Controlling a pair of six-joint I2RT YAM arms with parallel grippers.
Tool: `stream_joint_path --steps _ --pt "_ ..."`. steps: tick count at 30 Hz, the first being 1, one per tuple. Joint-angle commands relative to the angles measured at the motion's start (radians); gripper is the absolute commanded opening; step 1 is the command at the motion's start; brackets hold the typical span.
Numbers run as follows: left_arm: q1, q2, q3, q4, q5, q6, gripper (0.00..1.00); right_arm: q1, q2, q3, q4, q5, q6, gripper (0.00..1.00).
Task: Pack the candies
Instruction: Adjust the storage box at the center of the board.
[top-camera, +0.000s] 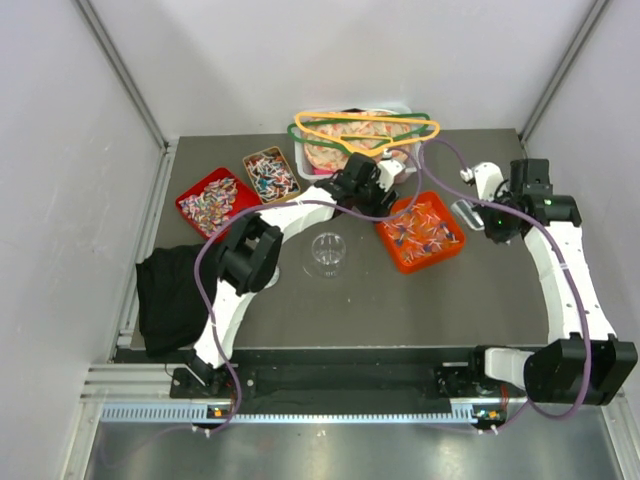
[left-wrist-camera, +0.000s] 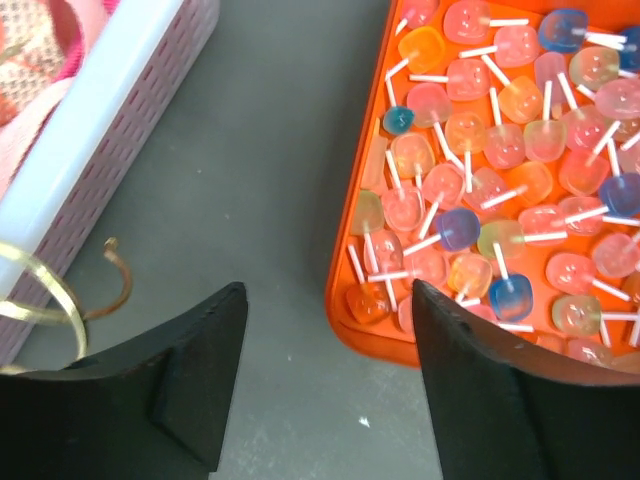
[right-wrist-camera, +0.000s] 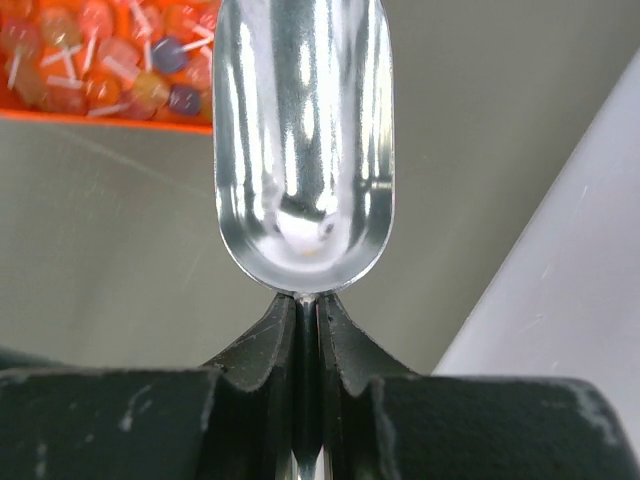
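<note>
Candies on short white sticks (left-wrist-camera: 500, 150) fill an orange tray (left-wrist-camera: 345, 300), which stands right of centre in the top view (top-camera: 392, 250). More candies lie heaped in a red tray (top-camera: 213, 198) and a brown tray (top-camera: 270, 172). My left gripper (left-wrist-camera: 330, 300) is open and low over the table, with its right finger (left-wrist-camera: 470, 360) over the orange tray's far-left corner and its left finger on the bare table side. It holds nothing. My right gripper (right-wrist-camera: 308, 300) is shut on the handle of an empty metal scoop (right-wrist-camera: 300, 130), just right of the orange tray (right-wrist-camera: 60, 112).
A clear round container (top-camera: 328, 252) stands on the table in front of the trays. At the back, a pale slatted basket (left-wrist-camera: 120, 130) carries coloured hangers (top-camera: 365, 128). A gold wire hook (left-wrist-camera: 60, 300) lies beside it. Black cloth (top-camera: 168, 292) hangs over the left edge.
</note>
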Motion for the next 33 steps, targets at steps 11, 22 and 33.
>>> stream_joint_path --steps 11,22,33 --pt "-0.006 0.115 0.125 -0.022 0.03 -0.008 0.46 0.235 -0.002 0.067 -0.092 0.057 -0.184 0.0" --pt "-0.005 0.148 0.147 -0.045 0.11 0.004 0.0 0.252 0.018 0.182 -0.103 0.112 -0.194 0.0" --pt "0.006 0.17 0.161 -0.048 0.312 -0.094 0.0 0.281 -0.003 0.245 -0.174 0.077 -0.172 0.0"
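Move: The orange candy box has its middle about 10 cm to the left hand's right, 4 cm back and 5 cm below, with the left fingers already spread at its left corner. From that hand, the white basket stands some 14 cm ahead and 4 cm left, slightly lower; the glass jar is roughly 11 cm left, 8 cm back and 4 cm down. From the right hand, the box is about 8 cm ahead, 13 cm left and 15 cm below. Down and to its right, about 2.5 cm each way, the left hand slides its open fingers over the orange box's rim beside the left corner, then shuts them to pinch it, turning slightly clockwise. The right hand, still gripping the scoop, swings about 5 cm left towards the box while turning some 20 degrees counter-clockwise, then rises about 4 cm. ##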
